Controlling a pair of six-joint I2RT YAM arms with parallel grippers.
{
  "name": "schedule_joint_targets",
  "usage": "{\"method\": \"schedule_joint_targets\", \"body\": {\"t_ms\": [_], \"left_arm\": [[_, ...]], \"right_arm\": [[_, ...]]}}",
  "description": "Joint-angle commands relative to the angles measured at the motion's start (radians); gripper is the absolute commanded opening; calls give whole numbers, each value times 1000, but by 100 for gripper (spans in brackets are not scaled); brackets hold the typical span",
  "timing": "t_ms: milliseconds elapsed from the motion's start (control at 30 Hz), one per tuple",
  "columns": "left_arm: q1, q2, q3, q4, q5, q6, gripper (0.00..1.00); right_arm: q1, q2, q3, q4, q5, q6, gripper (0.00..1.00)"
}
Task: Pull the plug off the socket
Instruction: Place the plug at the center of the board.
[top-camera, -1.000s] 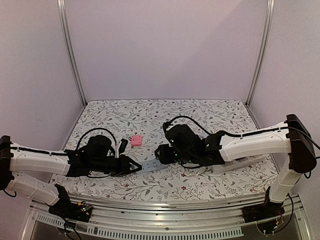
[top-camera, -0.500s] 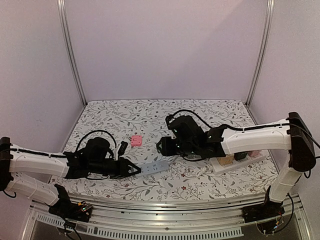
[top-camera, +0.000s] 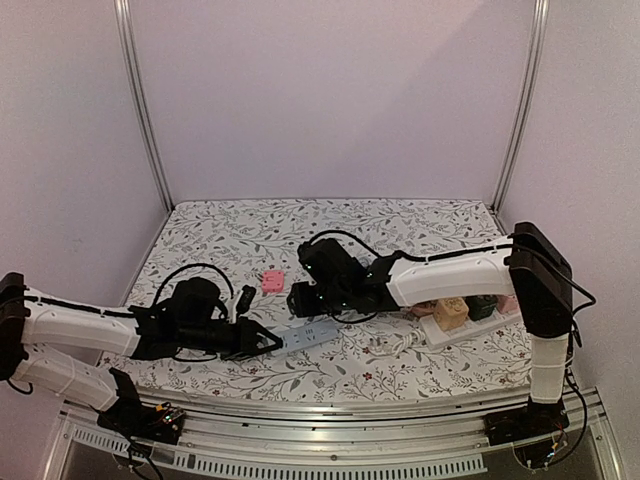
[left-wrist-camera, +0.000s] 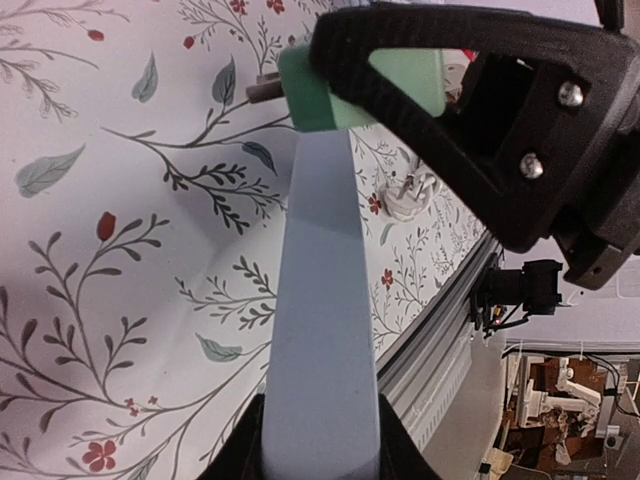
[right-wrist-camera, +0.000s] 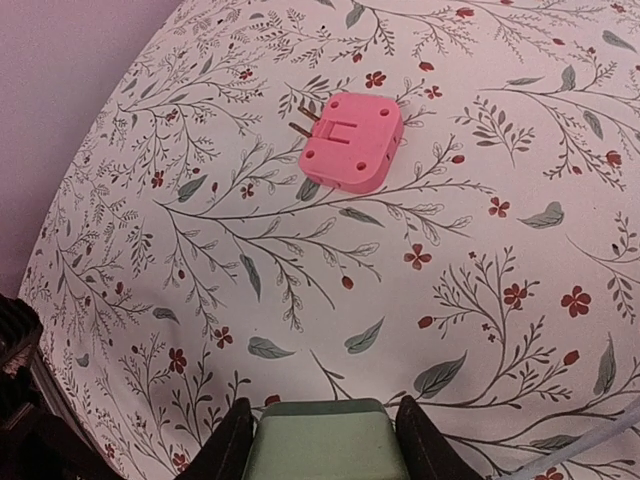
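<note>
My left gripper (top-camera: 262, 340) is shut on the near end of a grey-blue socket strip (top-camera: 308, 333), which reaches out to the right just above the table. In the left wrist view the strip (left-wrist-camera: 322, 300) runs up between the two black fingers (left-wrist-camera: 236, 458). The green plug (left-wrist-camera: 362, 84) sits at the strip's far end with a metal prong showing at its left side. My right gripper (top-camera: 300, 299) is shut on that plug. From the right wrist, the plug (right-wrist-camera: 325, 442) fills the gap between the fingers (right-wrist-camera: 228, 445), above the patterned cloth.
A pink plug adapter (right-wrist-camera: 350, 140) lies with its prongs sideways on the floral cloth, behind the strip (top-camera: 272, 281). A white power strip (top-camera: 462, 318) loaded with several plugs lies at the right, with a coiled white cable (top-camera: 385, 346) beside it. The table's metal front rail (left-wrist-camera: 440, 340) is close.
The right arm has swung left with the green plug, uncovering the white strip on the right. The left arm and the grey-blue strip have barely moved.
</note>
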Motion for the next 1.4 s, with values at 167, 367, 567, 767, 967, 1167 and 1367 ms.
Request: {"method": "schedule_joint_targets", "body": {"t_ms": [167,367,567,767,967,1167,1367], "left_arm": [[13,54,-36,-80,-15,-19,0],[20,69,-40,-66,-11,-18,0],[31,72,-41,-57,-8,-13,0],[47,73,-58,-41,-1,-9,0],[70,85,-64,-24,12,1,0],[95,96,-68,-12,35,13,0],[150,101,-103,-8,56,27,0]], "right_arm": [[-9,132,141,-5,11,8,6],[-23,217,218,-4,7,23,12],[-28,286,289,-1,-4,14,21],[-42,323,324,0,-3,10,42],[-62,333,329,-2,-10,12,67],[-71,287,318,-20,-17,-38,88],[-86,115,206,-51,-9,-111,96]]}}
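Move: My right hand holds the green plug; the bare tabletop where it will be set down is about 6 cm ahead, 4 cm to the left and 6 cm below. The pink plug lies some 16 cm ahead, 9 cm left and 7 cm down. The socket strip's middle is roughly 5 cm back, level sideways and 5 cm down. From my left hand, gripping the strip's end, that bare spot is about 17 cm ahead, 4 cm right and 5 cm below. I bring the green plug forward, down and to the left with my right hand, about 5 cm down onto the bare table beyond the strip, its attitude held nearly still. There I open the fingers wide while drifting a little farther forward and slightly right, then begin to ease off to the right and up. My left hand keeps its grip on the strip, creeping about 2 cm forward. ##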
